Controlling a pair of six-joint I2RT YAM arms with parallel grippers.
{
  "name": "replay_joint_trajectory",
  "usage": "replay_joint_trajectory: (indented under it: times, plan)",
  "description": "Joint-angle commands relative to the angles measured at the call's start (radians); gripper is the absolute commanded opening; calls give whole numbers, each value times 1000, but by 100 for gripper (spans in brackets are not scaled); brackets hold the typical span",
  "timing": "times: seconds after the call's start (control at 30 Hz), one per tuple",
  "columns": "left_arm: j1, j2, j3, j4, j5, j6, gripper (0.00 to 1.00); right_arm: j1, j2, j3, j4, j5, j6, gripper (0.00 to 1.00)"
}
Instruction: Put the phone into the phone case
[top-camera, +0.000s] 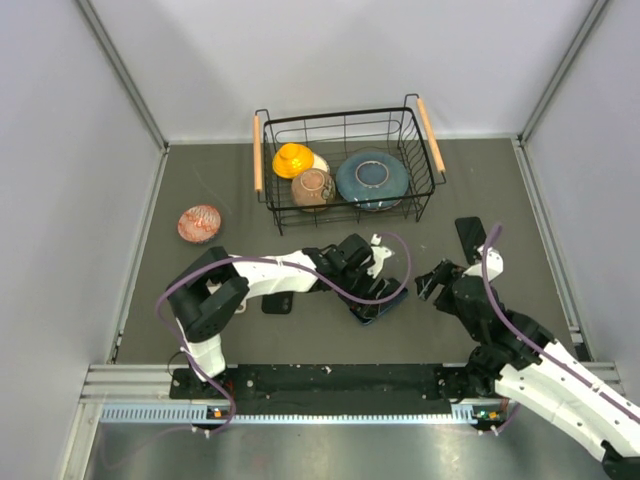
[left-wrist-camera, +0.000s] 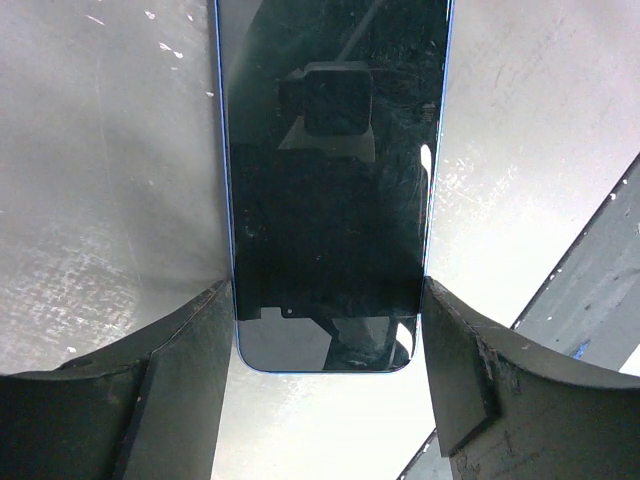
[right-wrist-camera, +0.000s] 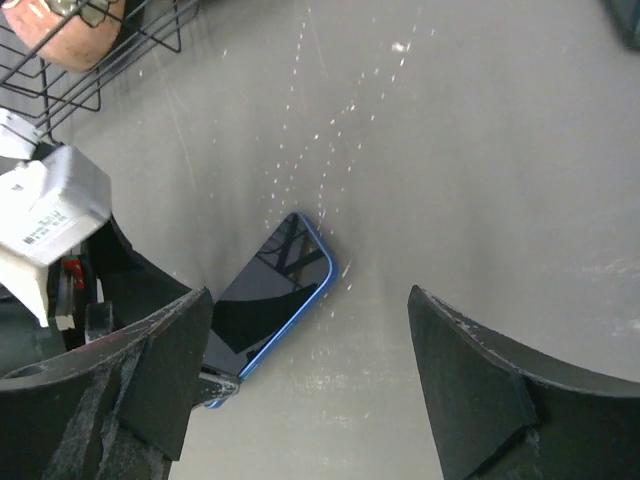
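The phone (left-wrist-camera: 330, 200), black-screened with a blue rim, is held tilted over the grey table near the middle (top-camera: 378, 306). My left gripper (left-wrist-camera: 328, 296) straddles its near end, and both fingers press against the phone's long edges; in the top view the gripper (top-camera: 362, 286) sits over it. The right wrist view shows the phone (right-wrist-camera: 275, 290) to the left of my right gripper (right-wrist-camera: 310, 300), which is open with only bare table between its fingers. In the top view the right gripper (top-camera: 432, 282) hovers just right of the phone. The black phone case (top-camera: 470, 236) lies on the table beyond the right gripper.
A black wire basket (top-camera: 268, 205) with wooden handles stands at the back and holds a yellow bowl (top-camera: 293, 158), a tan bowl (top-camera: 312, 186) and a blue plate (top-camera: 371, 177). A red patterned bowl (top-camera: 200, 223) sits at the left. A small black object (top-camera: 278, 303) lies beneath the left arm.
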Motion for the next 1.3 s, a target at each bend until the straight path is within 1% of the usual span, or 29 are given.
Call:
replay_joint_trajectory:
  times: [0.0, 0.07, 0.13, 0.17, 0.2, 0.23, 0.27, 0.3, 0.4, 0.5, 0.63, 0.9, 1.03, 1.13, 1.17, 1.27]
  plan:
    - [-2, 39, -44, -37, 66, -43, 45, -44, -43, -81, 101, -132, 130, 76]
    - [0, 44, -44, -30, 83, -50, 45, -65, -34, -141, 163, -207, 167, 74]
    - [4, 47, -44, -22, 100, -55, 45, -85, -5, -179, 214, -264, 230, 69]
    - [6, 48, -46, -20, 111, -58, 45, -94, 5, -225, 243, -319, 251, 67]
    - [6, 48, -46, -17, 121, -59, 45, -112, 14, -251, 332, -348, 294, 63]
    - [7, 51, -47, -16, 124, -61, 45, -120, 29, -306, 387, -379, 311, 60]
    - [9, 53, -50, -14, 123, -64, 45, -126, 37, -327, 432, -422, 328, 57]
    - [9, 55, -52, -14, 132, -66, 45, -126, 43, -342, 481, -425, 374, 52]
    - [13, 52, -57, -11, 141, -75, 45, -126, 69, -374, 501, -424, 431, 48]
    - [20, 45, -72, 9, 154, -93, 45, -126, 83, -397, 521, -433, 472, 48]
    - [21, 48, -75, 27, 167, -110, 45, -126, 92, -445, 615, -461, 517, 46]
    - [23, 68, -57, 52, 193, -139, 45, -125, 124, -445, 641, -479, 550, 38]
    - [23, 75, -58, 66, 193, -158, 46, -126, 172, -445, 630, -471, 567, 35]
    - [23, 75, -63, 81, 212, -171, 48, -125, 199, -482, 678, -484, 580, 27]
    - [23, 72, -67, 84, 213, -174, 48, -126, 203, -480, 681, -484, 583, 21]
    - [24, 61, -72, 81, 198, -185, 57, -125, 195, -477, 681, -481, 571, 11]
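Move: Lying about 10 cm to the right hand's left and 11 cm below it, with no real forward offset, the middle of the phone is its target. A dark slab lies some 19 cm ahead of that hand and 16 cm to its right, also 11 cm down. The left hand already pinches the phone's near-left end, so its middle is about 5 cm right and 3 cm ahead of that grip, level with it. A black case lies roughly 24 cm to the left hand's left and 8 cm ahead, just below. Swooping down about 10 cm and left some 7 cm to the phone, the right hand rolls its left side up by about 35 degrees and tips its fingers further down. It then closes them from wide to nearly shut around the phone's near long edge, one over the screen, the other beneath. The left hand keeps its pinch, easing back and right a couple of centimetres while tilting the phone's far edge down. ##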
